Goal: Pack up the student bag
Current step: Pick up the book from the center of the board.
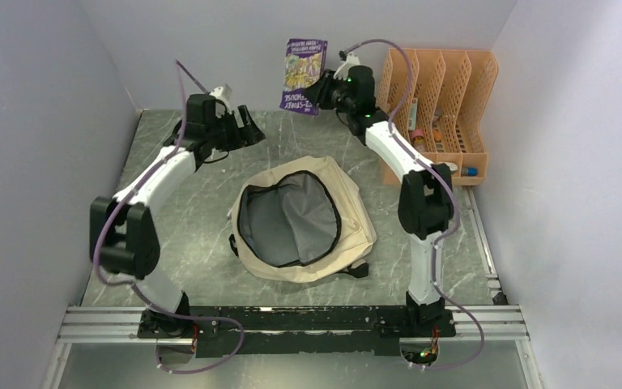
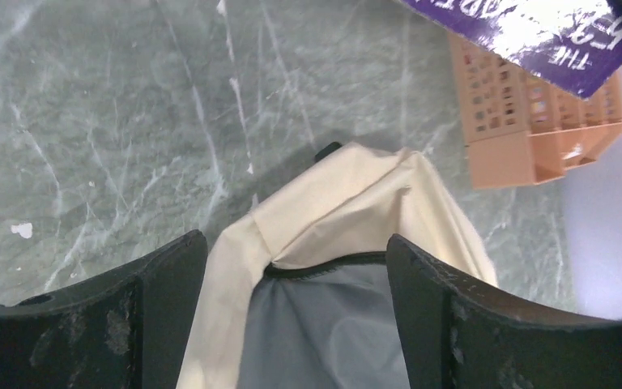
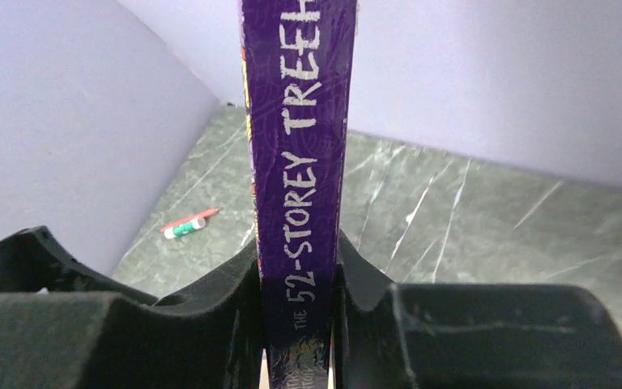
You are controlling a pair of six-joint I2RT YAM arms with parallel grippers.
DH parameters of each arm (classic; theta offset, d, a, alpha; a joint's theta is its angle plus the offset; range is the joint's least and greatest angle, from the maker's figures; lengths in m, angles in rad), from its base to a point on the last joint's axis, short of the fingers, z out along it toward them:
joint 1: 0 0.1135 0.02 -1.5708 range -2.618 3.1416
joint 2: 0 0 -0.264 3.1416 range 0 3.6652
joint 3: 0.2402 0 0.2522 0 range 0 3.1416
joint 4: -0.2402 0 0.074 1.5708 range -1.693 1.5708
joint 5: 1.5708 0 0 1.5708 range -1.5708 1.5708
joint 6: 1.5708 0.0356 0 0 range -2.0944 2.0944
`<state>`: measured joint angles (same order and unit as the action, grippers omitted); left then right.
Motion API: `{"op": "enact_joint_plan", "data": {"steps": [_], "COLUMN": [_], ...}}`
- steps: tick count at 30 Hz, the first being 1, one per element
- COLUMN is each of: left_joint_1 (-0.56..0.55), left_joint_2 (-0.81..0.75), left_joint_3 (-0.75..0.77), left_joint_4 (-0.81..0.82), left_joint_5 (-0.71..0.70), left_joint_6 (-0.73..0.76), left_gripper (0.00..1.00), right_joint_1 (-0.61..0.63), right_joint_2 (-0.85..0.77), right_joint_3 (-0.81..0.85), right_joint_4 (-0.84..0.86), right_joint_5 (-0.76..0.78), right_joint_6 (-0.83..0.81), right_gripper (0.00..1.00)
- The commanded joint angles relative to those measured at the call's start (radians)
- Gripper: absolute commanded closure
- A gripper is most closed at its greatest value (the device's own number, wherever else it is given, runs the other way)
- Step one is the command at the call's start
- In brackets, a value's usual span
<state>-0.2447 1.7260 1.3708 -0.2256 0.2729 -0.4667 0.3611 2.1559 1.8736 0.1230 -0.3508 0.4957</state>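
The student bag (image 1: 356,212), beige with a black-zippered mouth, lies open on the table's middle and shows its dark grey lining. My left gripper (image 1: 251,130) hovers open above the bag's far left rim; the left wrist view shows the bag (image 2: 348,194) between its spread fingers (image 2: 162,316), with nothing held. My right gripper (image 1: 319,91) is raised at the back, shut on a purple book (image 1: 303,74) that it holds by the spine. In the right wrist view the book (image 3: 300,162) stands upright between the pads, gripper (image 3: 298,300).
An orange perforated file organizer (image 1: 437,105) with small items stands at the back right, also the organizer (image 2: 534,121) in the left wrist view. A red stick and a green and white one lie on the marbled table by the far wall. Walls close in on three sides.
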Motion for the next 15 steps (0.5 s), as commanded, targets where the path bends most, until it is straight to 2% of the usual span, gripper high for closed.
{"op": "enact_joint_plan", "data": {"steps": [1, 4, 7, 9, 12, 15], "left_joint_1": [0.0, -0.001, 0.001, -0.001, -0.002, -0.012], "left_joint_2": [-0.164, -0.292, -0.375, -0.416, -0.457, -0.471], "left_joint_3": [-0.138, -0.206, -0.26, -0.296, -0.352, -0.332], "left_joint_4": [0.132, 0.207, 0.274, 0.329, 0.491, 0.556], "left_joint_5": [0.003, 0.043, 0.101, 0.159, 0.285, 0.374], "left_joint_6": [0.02, 0.034, 0.018, -0.042, -0.193, -0.215], "left_gripper": [0.16, 0.17, 0.16, 0.16, 0.16, 0.16], "right_joint_1": [-0.002, -0.002, -0.002, -0.002, -0.002, -0.001], "right_joint_2": [-0.159, -0.256, -0.398, -0.495, -0.597, -0.652], "right_joint_3": [-0.059, -0.131, -0.296, -0.423, -0.515, -0.53], "right_joint_4": [0.03, -0.012, 0.075, 0.154, 0.223, 0.177], "right_joint_5": [0.026, -0.041, -0.038, -0.031, -0.043, -0.078], "right_joint_6": [-0.131, -0.156, -0.109, -0.061, -0.002, 0.008], "right_gripper": [1.0, 1.0, 1.0, 1.0, 1.0, 1.0]}}
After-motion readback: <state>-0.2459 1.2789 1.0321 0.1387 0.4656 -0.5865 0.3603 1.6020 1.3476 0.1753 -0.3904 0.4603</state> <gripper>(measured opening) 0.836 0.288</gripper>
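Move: The open mouth of the bag lies about 28 cm back of the right hand, some 7 cm to its left and 20 cm below; the organizer rack's middle is about 32 cm to that hand's right, 7 cm back and 12 cm lower. From the empty left hand, the bag's mouth is about 17 cm back, 14 cm right and 14 cm below; the held book is roughly 13 cm ahead, 15 cm right and 10 cm above. Keep the right fingers shut on the book's spine; lift it about 7 cm farther, then draw it back some 13 cm from the far wall towards the bag, drifting a little right, its pitch almost unchanged. Raise the left gripper about 12 cm and back 8 cm meanwhile, clear of the table, fingers staying open, tipping them up some 20 degrees with a roll that lowers the hand's left side. ##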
